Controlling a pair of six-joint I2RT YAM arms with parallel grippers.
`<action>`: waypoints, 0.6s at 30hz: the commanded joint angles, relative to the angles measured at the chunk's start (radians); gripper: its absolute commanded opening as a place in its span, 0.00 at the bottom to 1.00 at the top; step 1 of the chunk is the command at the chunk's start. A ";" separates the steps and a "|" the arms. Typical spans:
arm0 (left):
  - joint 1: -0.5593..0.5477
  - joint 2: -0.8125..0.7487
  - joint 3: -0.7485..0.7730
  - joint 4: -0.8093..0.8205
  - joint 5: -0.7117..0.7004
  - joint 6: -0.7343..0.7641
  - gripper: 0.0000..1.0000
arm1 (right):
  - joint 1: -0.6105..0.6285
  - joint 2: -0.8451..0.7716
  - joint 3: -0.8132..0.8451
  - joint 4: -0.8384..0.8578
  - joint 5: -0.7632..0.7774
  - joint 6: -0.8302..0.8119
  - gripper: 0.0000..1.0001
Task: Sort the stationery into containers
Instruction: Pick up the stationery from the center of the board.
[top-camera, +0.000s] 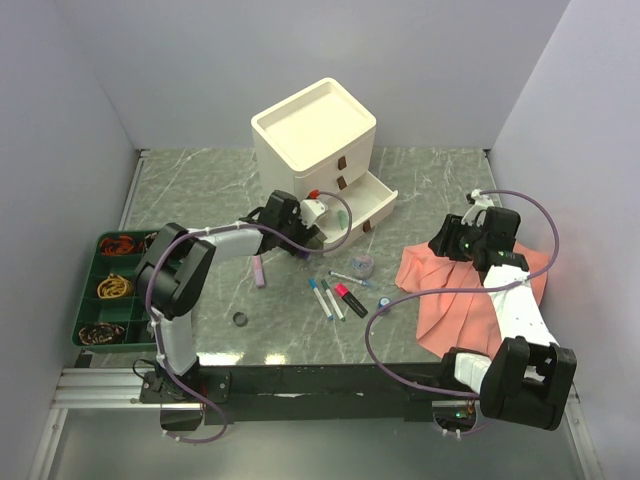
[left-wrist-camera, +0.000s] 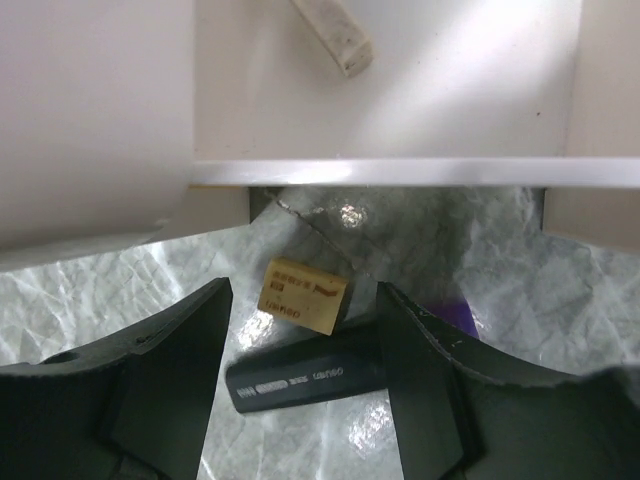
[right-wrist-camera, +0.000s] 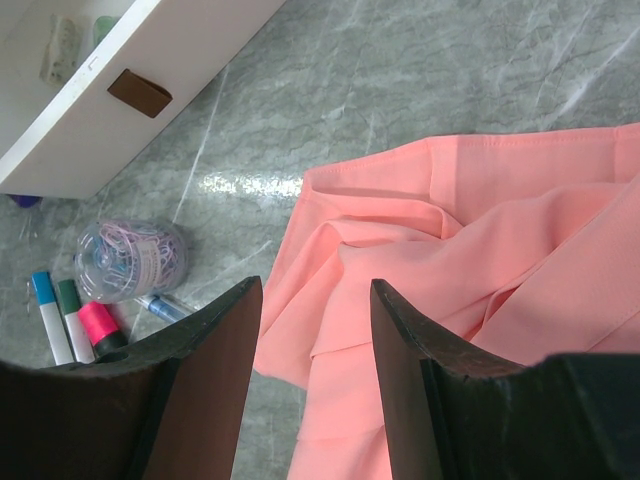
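My left gripper (top-camera: 303, 238) hovers open in front of the cream-white drawer box (top-camera: 315, 135), just below a pulled-out drawer (left-wrist-camera: 400, 172). Between its fingers, on the table, lie a yellow eraser (left-wrist-camera: 300, 296) and a dark marker (left-wrist-camera: 305, 380), neither gripped. A white eraser (left-wrist-camera: 333, 36) lies in that drawer. My right gripper (right-wrist-camera: 316, 285) stands open over the salmon-pink cloth (right-wrist-camera: 450, 250), holding nothing. Blue-capped pens (top-camera: 322, 297), a red-and-black marker (top-camera: 350, 299), a clear round case (top-camera: 363, 265), a blue-capped vial (top-camera: 384, 301), a lilac highlighter (top-camera: 260, 271) and a dark disc (top-camera: 240, 320) lie on the table.
The same drawer (top-camera: 368, 200), with a brown tab (right-wrist-camera: 140, 92), stands pulled out on the box's right. A green compartment tray (top-camera: 85, 300) with small items sits at the far left. Grey walls close in the marble table (top-camera: 200, 185) on three sides.
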 joint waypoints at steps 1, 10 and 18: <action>-0.009 0.023 0.052 -0.020 -0.042 0.011 0.64 | -0.008 -0.007 0.016 0.027 0.009 -0.008 0.55; -0.006 0.016 0.049 -0.097 0.004 0.029 0.47 | -0.008 -0.007 0.009 0.035 0.005 -0.003 0.55; -0.009 -0.058 -0.002 -0.126 0.104 0.017 0.27 | -0.008 0.013 0.027 0.042 -0.003 0.000 0.55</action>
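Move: The yellow block lies just beyond the left hand's open fingertips, about 1 cm ahead, 1 cm to the right and 2 cm lower. The black-and-purple marker lies crosswise some 3 cm back from the hand, level sideways and 3 cm lower. The pink box is roughly 8 cm back and 6 cm left; the open drawer is about 10 cm ahead and 11 cm right, slightly higher. From the idle right hand the block is about 10 cm ahead, 28 cm left, 11 cm down. The left fingers come to bear on the two sides of the yellow block, their gap shrinking to roughly half, with the grip effort rising at the end. Before that the open hand sinks about 1 cm towards the block; as the fingers shut it draws back some 1 cm over the marker, barely tilting. ##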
